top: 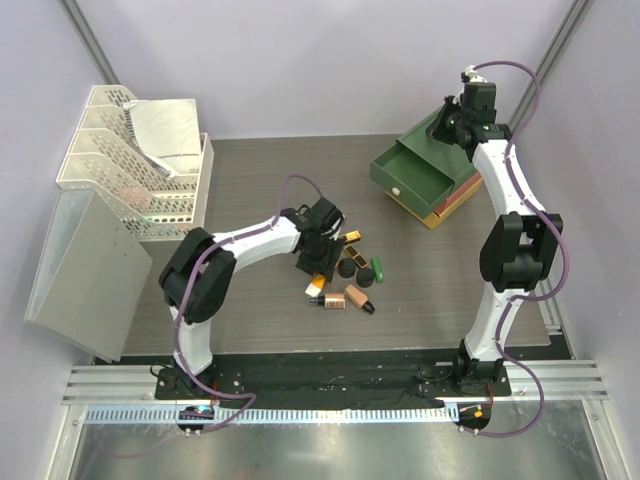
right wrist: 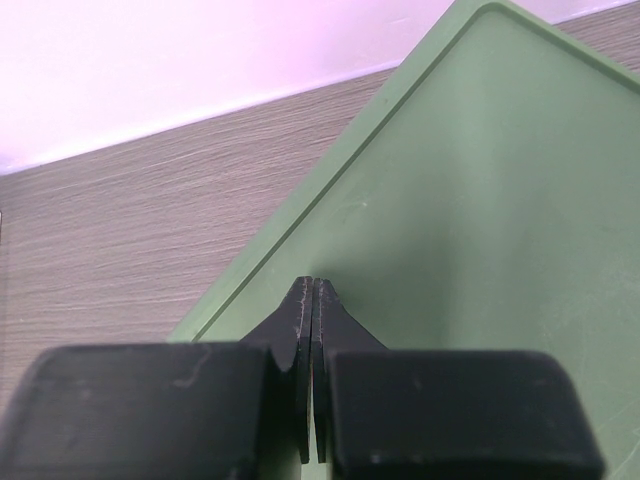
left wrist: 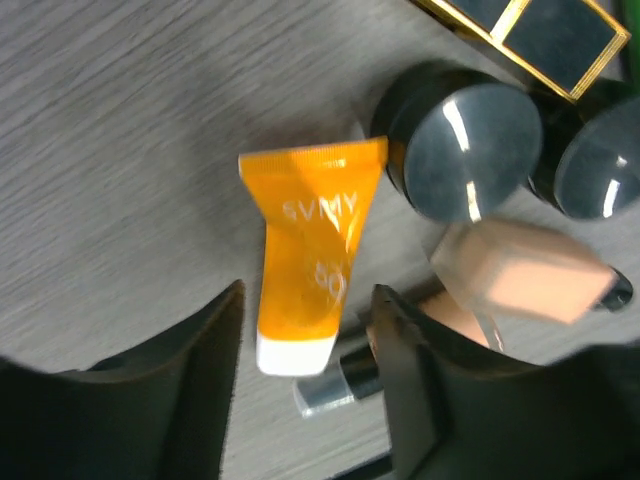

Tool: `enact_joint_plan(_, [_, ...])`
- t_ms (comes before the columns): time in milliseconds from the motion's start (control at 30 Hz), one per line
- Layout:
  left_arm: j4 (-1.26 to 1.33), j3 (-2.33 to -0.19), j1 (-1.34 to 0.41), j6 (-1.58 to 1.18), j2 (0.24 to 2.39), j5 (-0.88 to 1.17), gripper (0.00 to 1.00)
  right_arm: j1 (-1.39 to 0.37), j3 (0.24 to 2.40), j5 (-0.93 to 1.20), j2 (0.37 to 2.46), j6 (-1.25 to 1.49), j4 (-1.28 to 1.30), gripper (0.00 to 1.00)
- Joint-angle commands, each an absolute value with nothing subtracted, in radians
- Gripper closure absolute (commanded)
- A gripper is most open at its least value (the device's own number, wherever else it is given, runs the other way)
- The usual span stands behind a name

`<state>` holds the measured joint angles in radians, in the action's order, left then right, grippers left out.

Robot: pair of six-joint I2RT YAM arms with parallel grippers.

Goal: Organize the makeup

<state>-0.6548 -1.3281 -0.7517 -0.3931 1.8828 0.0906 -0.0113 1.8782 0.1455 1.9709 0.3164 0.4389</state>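
Observation:
The makeup lies in a cluster on the table (top: 250, 310). An orange tube with a white cap (left wrist: 310, 260) lies cap-first between the fingers of my left gripper (left wrist: 305, 325), which is open and straddles it with a gap on each side. To its right are two black round compacts (left wrist: 470, 150), a peach bottle with a black cap (left wrist: 520, 275) and a black-gold stick (left wrist: 540, 30). A second capped bottle (left wrist: 335, 385) lies partly under the right finger. A green tube (top: 378, 268) lies at the cluster's right. My right gripper (right wrist: 315, 290) is shut above the drawer box's green top (right wrist: 480, 200).
The stacked drawer box (top: 425, 175) stands at the back right with its green top drawer pulled open toward the cluster. White mesh trays (top: 130, 150) stand at the back left, with a pale grey board (top: 85, 260) leaning in front of them.

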Motion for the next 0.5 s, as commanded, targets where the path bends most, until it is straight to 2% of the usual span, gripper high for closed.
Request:
enact_joint_plan(0, [-0.63,-1.39,-0.752,-0.4,1.95,0.081,0.5,-0.018,1.781,0.133,2.057,0.275,0.793,0.99])
enact_joint_plan(100, [-0.64,-1.396,-0.752,-0.403,1.971,0.066,0.6,-0.017,1.781,0.12,2.056,0.268,0.793,0.99])
enact_joint_plan(233, [-0.672,-1.407,-0.752,-0.403,1.967,0.04,1.0,-0.018,1.781,0.121,2.057,0.268,0.795,0.99])
enact_joint_plan(467, [-0.707,-1.463,-0.752,-0.407,1.819,0.006,1.0,-0.018,1.772,0.112,2.054,0.271,0.788,0.99])
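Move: The orange tube lies almost under the left hand, its middle about 2 cm ahead, 1 cm right and 2 cm below. The nearer round black jar is about 4 cm ahead and 7 cm right, the glass bottle some 4 cm back and 4 cm right, and the gold compact about 11 cm ahead and 7 cm right. From the right hand, the tube is roughly 30 cm back, 32 cm left and 22 cm below. The left hand dips about 2 cm, edging forward, pinches the orange tube near its white cap, then rises 1.5 cm. ##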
